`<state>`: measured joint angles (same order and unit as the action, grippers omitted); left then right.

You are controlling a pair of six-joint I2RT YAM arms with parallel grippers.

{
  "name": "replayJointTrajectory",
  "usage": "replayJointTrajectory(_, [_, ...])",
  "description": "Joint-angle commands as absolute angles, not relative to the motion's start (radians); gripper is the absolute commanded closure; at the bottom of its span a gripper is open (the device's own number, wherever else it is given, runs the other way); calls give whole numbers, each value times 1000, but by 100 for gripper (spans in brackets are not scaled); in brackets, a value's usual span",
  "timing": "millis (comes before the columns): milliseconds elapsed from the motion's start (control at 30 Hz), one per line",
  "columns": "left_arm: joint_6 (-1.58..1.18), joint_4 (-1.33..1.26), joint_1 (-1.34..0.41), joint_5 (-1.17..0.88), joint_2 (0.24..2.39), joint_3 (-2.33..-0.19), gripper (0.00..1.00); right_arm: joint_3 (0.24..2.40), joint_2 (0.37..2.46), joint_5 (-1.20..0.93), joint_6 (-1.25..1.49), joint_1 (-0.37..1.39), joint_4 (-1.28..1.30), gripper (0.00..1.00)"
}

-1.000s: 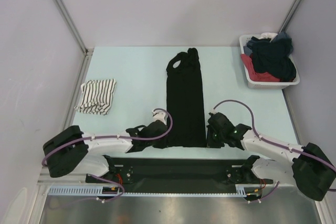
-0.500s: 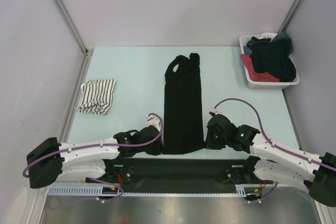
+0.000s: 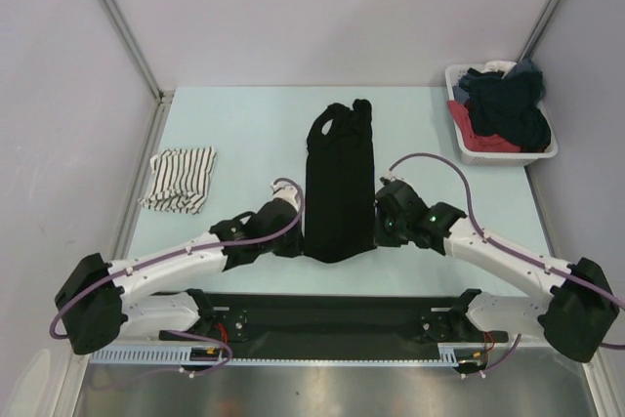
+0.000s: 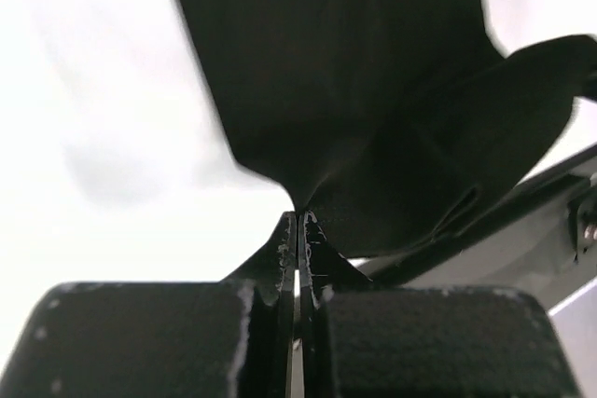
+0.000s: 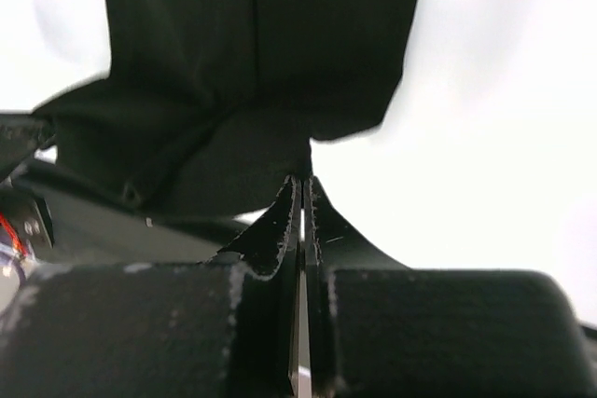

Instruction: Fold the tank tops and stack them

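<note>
The black tank top (image 3: 339, 178) lies lengthwise in the middle of the table, straps at the far end, folded into a narrow strip. Its near hem is lifted off the table and sags between my two grippers. My left gripper (image 3: 296, 238) is shut on the hem's left corner, where the black tank top (image 4: 373, 109) bunches at the fingertips. My right gripper (image 3: 381, 227) is shut on the right corner, with the black tank top (image 5: 252, 72) hanging ahead of the pads. The striped tank top (image 3: 180, 179) lies folded at the table's left side.
A white basket (image 3: 467, 151) holding dark and red clothes stands at the far right corner. Grey walls with metal rails enclose the table on the left, back and right. A black base plate (image 3: 332, 317) runs along the near edge between the arm bases.
Both grippers have carried the black top's near hem up and away from the near edge, toward the straps. The striped top and basket stayed put.
</note>
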<state>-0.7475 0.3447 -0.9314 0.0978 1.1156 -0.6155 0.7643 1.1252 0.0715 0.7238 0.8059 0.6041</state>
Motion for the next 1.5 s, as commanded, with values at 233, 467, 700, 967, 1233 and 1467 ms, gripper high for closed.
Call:
replayJointTrajectory(233, [-578,357,-804,141,1299,-857,100,951,1293,40,575,623,494,100])
replayJointTrajectory(467, [-529,374,-736,173,1445,-1023,100,1061,1391,23,526,523,471,100])
replayJointTrajectory(700, [-482,379,-664,186,1606,-1156,100,1155,1528,23,492,465,446,100])
replayJointTrajectory(967, [-446,385,-620,201,1729,-1291,100,1250,1675,28,465,433,431,100])
replayJointTrajectory(1233, [-437,394,-591,198,1792,-1351,100,1336,1750,21,453,410,437,100])
replayJointTrajectory(1467, [-425,406,-572,192,1851,-1416,100,1400,1813,23,451,391,449,100])
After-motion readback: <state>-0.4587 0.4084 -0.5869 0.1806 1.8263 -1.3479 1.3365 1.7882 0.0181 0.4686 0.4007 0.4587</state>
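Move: Both hands already hold the near hem corners of the black tank top, lifted roughly 7 to 9 cm off the table. Its shoulder straps, towards which the hem is taken, lie about 40 cm ahead and 10 cm right of the left hand, and about 40 cm ahead and 7 cm left of the right. The folded striped tank top is some 21 cm ahead and 33 cm left of the left hand; the laundry basket stands roughly 37 cm ahead and 36 cm right of the right hand. With their fingers kept shut on the hem corners, both hands carry the hem of the black tank top forward side by side over its body, some 23 cm towards the shoulder straps, quick at first and easing off towards the end. On the way they arch up by about 3 cm and sink again, the right to its starting height and the left to slightly above its own, while the wrists turn about 10 degrees, the left counter-clockwise and the right clockwise, the left also rolling its left side up a little. ##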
